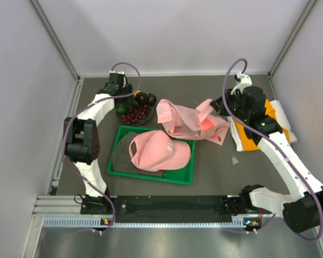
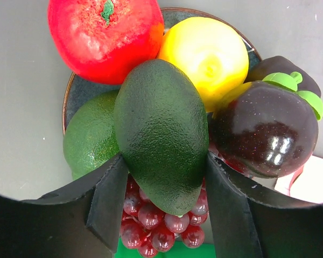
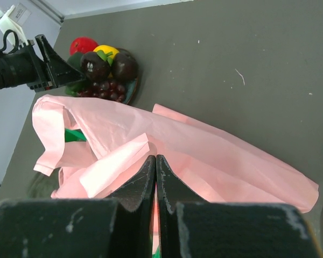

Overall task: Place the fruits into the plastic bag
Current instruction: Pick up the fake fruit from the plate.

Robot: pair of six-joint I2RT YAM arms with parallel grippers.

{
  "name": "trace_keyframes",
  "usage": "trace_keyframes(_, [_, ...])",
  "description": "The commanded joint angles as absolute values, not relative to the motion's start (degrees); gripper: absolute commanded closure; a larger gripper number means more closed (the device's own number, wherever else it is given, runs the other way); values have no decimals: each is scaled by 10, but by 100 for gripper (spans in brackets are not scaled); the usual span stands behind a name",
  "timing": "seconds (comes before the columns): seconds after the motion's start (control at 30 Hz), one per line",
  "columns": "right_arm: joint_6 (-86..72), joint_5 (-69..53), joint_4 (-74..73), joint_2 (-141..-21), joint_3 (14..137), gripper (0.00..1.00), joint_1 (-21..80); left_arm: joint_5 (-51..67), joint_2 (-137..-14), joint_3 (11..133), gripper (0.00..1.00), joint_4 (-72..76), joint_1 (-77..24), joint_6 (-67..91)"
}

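Note:
The fruits (image 1: 137, 110) are piled on a dark plate (image 2: 78, 94) at the back left. The pile holds a red round fruit (image 2: 105, 35), a yellow citrus (image 2: 207, 54), two dark brown round fruits (image 2: 264, 129), dark red grapes (image 2: 161, 226) and an avocado and another green fruit. My left gripper (image 2: 164, 161) reaches into the pile, and its fingers press both sides of the avocado (image 2: 161, 118), which still rests on the other fruits. The pink plastic bag (image 1: 191, 121) lies crumpled mid-table. My right gripper (image 3: 156, 158) is shut on a fold of the bag (image 3: 204, 156) at its right end.
A green tray (image 1: 177, 177) in front of the bag holds a pink cap (image 1: 159, 150) on a dark cloth. An orange folded cloth (image 1: 255, 134) on white material lies at the right, under the right arm. Walls close in the table on three sides.

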State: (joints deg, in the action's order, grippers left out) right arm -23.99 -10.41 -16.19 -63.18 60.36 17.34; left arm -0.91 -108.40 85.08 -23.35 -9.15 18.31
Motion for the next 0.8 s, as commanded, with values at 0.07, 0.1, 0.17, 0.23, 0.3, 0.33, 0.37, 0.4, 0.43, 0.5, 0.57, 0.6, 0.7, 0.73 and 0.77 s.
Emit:
trace_keyframes(0.07, [-229, -106, -144, -630, 603, 100, 170, -4, -1055, 854, 54, -211, -97, 192])
trace_keyframes(0.1, [-229, -105, -143, -629, 603, 100, 171, -4, -1050, 853, 55, -210, -98, 191])
trace_keyframes(0.17, [-230, -104, -146, -628, 602, 100, 170, -3, -1035, 851, 55, -204, -99, 192])
trace_keyframes(0.23, [-229, -104, -147, -628, 603, 100, 169, -3, -1020, 846, 57, -200, -100, 193])
trace_keyframes(0.3, [-230, -105, -148, -627, 603, 100, 171, -4, -1010, 844, 59, -200, -101, 197])
trace_keyframes(0.33, [-229, -104, -148, -627, 604, 100, 170, -6, -1000, 843, 59, -200, -102, 197])
trace_keyframes(0.37, [-229, -104, -149, -628, 604, 100, 170, -9, -996, 842, 59, -204, -102, 198])
trace_keyframes(0.4, [-229, -105, -149, -626, 604, 100, 171, -16, -993, 841, 59, -208, -102, 198])
trace_keyframes(0.43, [-230, -105, -149, -625, 605, 100, 170, -18, -987, 842, 59, -215, -102, 197])
trace_keyframes(0.5, [-231, -105, -150, -623, 605, 100, 170, -27, -979, 840, 60, -234, -102, 193])
trace_keyframes(0.57, [-229, -104, -150, -621, 605, 100, 170, -32, -960, 832, 60, -241, -102, 192])
trace_keyframes(0.6, [-230, -103, -150, -621, 605, 100, 170, -35, -950, 817, 60, -240, -102, 191])
trace_keyframes(0.7, [-230, -103, -152, -621, 606, 100, 170, -26, -899, 782, 63, -235, -103, 189])
trace_keyframes(0.73, [-231, -103, -154, -620, 606, 100, 170, -9, -864, 772, 65, -229, -106, 188])
trace_keyframes(0.77, [-230, -103, -154, -619, 606, 100, 170, -3, -846, 753, 66, -223, -109, 185])
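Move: The left hand already grips the long green avocado on the heaped plate. The pink bag it is meant for lies about 26 cm to that hand's right, 8 cm back and 6 cm lower. Around the avocado, a little lower, are the lemon 4 cm ahead and 4 cm right, and the dark purple fruit 6 cm right, 1 cm ahead. From the right hand, the avocado is roughly 32 cm left, 12 cm ahead and 17 cm lower. Straight up at first, the left hand lifts the avocado clear of the other fruits on the plate, rising about 7 cm, then draws back some 3 cm towards its base near the end while still climbing. The fingers keep their pinch on the avocado's sides, and the wrist tips up by nearly 10 degrees. ##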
